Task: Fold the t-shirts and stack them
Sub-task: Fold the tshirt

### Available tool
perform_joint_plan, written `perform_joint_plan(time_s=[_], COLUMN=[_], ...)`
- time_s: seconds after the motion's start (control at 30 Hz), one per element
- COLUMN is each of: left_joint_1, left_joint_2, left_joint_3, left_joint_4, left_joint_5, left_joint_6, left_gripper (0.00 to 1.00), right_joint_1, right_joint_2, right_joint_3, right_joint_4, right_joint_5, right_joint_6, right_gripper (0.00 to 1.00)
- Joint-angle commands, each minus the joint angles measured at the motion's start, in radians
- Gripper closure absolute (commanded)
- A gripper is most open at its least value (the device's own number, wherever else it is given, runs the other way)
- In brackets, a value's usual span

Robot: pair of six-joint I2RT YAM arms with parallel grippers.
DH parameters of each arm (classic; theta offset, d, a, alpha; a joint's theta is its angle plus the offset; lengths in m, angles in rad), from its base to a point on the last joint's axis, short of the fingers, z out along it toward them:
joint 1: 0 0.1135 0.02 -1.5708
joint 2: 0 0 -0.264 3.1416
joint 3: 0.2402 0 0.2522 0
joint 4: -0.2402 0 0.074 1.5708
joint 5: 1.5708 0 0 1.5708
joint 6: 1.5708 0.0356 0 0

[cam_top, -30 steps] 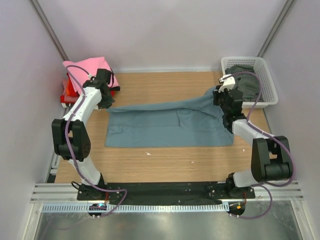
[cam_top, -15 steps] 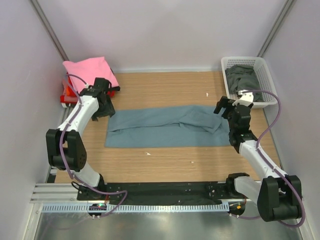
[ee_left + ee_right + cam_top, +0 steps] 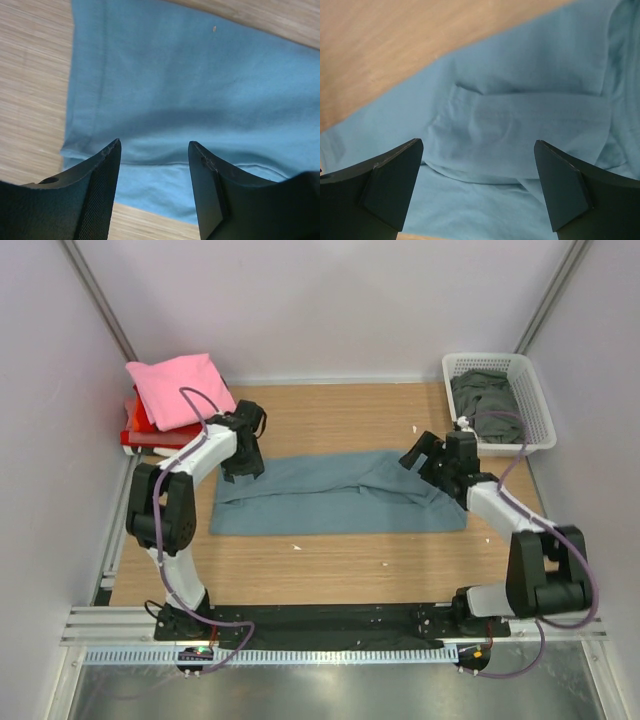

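A large slate-blue t-shirt (image 3: 330,502) lies on the wooden table as a long band, its far half folded over the near half. My left gripper (image 3: 243,466) hovers over the shirt's left end, open with nothing between its fingers; the left wrist view shows the blue cloth (image 3: 200,85) and its folded edge under the left gripper (image 3: 154,145). My right gripper (image 3: 421,456) is wide open above the rumpled right end, where the right gripper (image 3: 479,144) looks down on a sleeve fold (image 3: 530,117). A pink t-shirt (image 3: 178,388) tops a red one (image 3: 134,421) at the far left.
A white lattice basket (image 3: 537,418) stands at the far right corner with a dark grey-green t-shirt (image 3: 485,397) in it. Bare wood (image 3: 330,560) runs between the blue shirt and the arm bases. Side walls close in the table left and right.
Both grippers were shut on the blue shirt's lifted far edge a second ago. They have let it go, opened, and moved inward over the shirt, which now lies folded flat.
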Motion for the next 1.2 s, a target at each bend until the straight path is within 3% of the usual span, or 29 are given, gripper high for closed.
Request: perform_joint_plan(time_s=[0.0, 0.27, 0.3, 0.37, 0.47, 0.57, 0.7, 0.83, 0.93, 0.97, 1.1, 1.17], left_joint_1=[-0.019, -0.074, -0.085, -0.094, -0.129, -0.191, -0.312, -0.494, -0.629, -0.655, -0.735, -0.74], left_joint_2=[0.031, 0.076, 0.065, 0.061, 0.027, -0.044, -0.126, -0.157, -0.154, -0.151, -0.189, -0.247], left_joint_3=[0.017, -0.093, -0.157, -0.174, -0.228, -0.289, -0.38, -0.448, -0.374, -0.347, -0.166, -0.139], left_joint_4=[0.024, 0.053, 0.076, 0.078, 0.078, 0.072, 0.11, 0.248, 0.28, 0.27, 0.144, 0.083], left_joint_5=[-0.003, 0.034, 0.047, 0.058, 0.086, 0.099, 0.222, 0.406, 0.431, 0.435, 0.396, 0.368], left_joint_6=[-0.036, -0.074, -0.077, -0.083, -0.092, -0.123, -0.253, -0.418, -0.477, -0.477, -0.467, -0.467], left_gripper=[0.43, 0.46, 0.47, 0.48, 0.5, 0.5, 0.49, 0.49, 0.49, 0.48, 0.46, 0.45], right_joint_1=[0.02, 0.069, 0.08, 0.08, 0.085, 0.1, 0.137, 0.196, 0.217, 0.217, 0.211, 0.201], right_joint_2=[0.141, 0.448, 0.558, 0.634, 0.807, 0.994, 1.218, 1.39, 1.456, 1.469, 1.477, 1.435], right_joint_3=[0.103, 0.345, 0.517, 0.57, 0.788, 1.059, 1.468, 1.678, 1.686, 1.692, 1.784, 1.746], right_joint_4=[-0.19, -0.342, -0.419, -0.443, -0.503, -0.583, -0.626, -0.47, -0.153, -0.027, 0.058, 0.129], right_joint_5=[-0.06, -0.022, 0.004, 0.004, -0.005, -0.031, -0.129, -0.342, -0.471, -0.482, -0.431, -0.41], right_joint_6=[0.077, 0.057, 0.034, 0.02, 0.006, -0.008, 0.0, 0.084, 0.202, 0.23, 0.27, 0.27], right_gripper=[0.0, 0.0, 0.0, 0.0, 0.0, 0.0, 0.0, 0.0, 0.0, 0.0, 0.0, 0.0])
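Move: The t-shirt, already folded to a strip some 65 cm long and 20 cm deep, lies crosswise beneath both hands: its middle is about 25 cm right of the left hand, 4 cm back and 6 cm below, and about 21 cm left of the right hand, 9 cm back and 8 cm below. The folded stack is some 17 cm ahead and 16 cm left of the left hand; the basket is roughly 14 cm ahead and 21 cm right of the right hand. Down first, the left hand about 5 cm and the right about 7 cm, onto the strip's two end parts, then in opposite sweeps to drag it round counter-clockwise: the right hand forward, then increasingly left, the left hand back and right. Both stay open, the left half, the right wide; the left twists clockwise and rises at the end, the right turns counter-clockwise. ##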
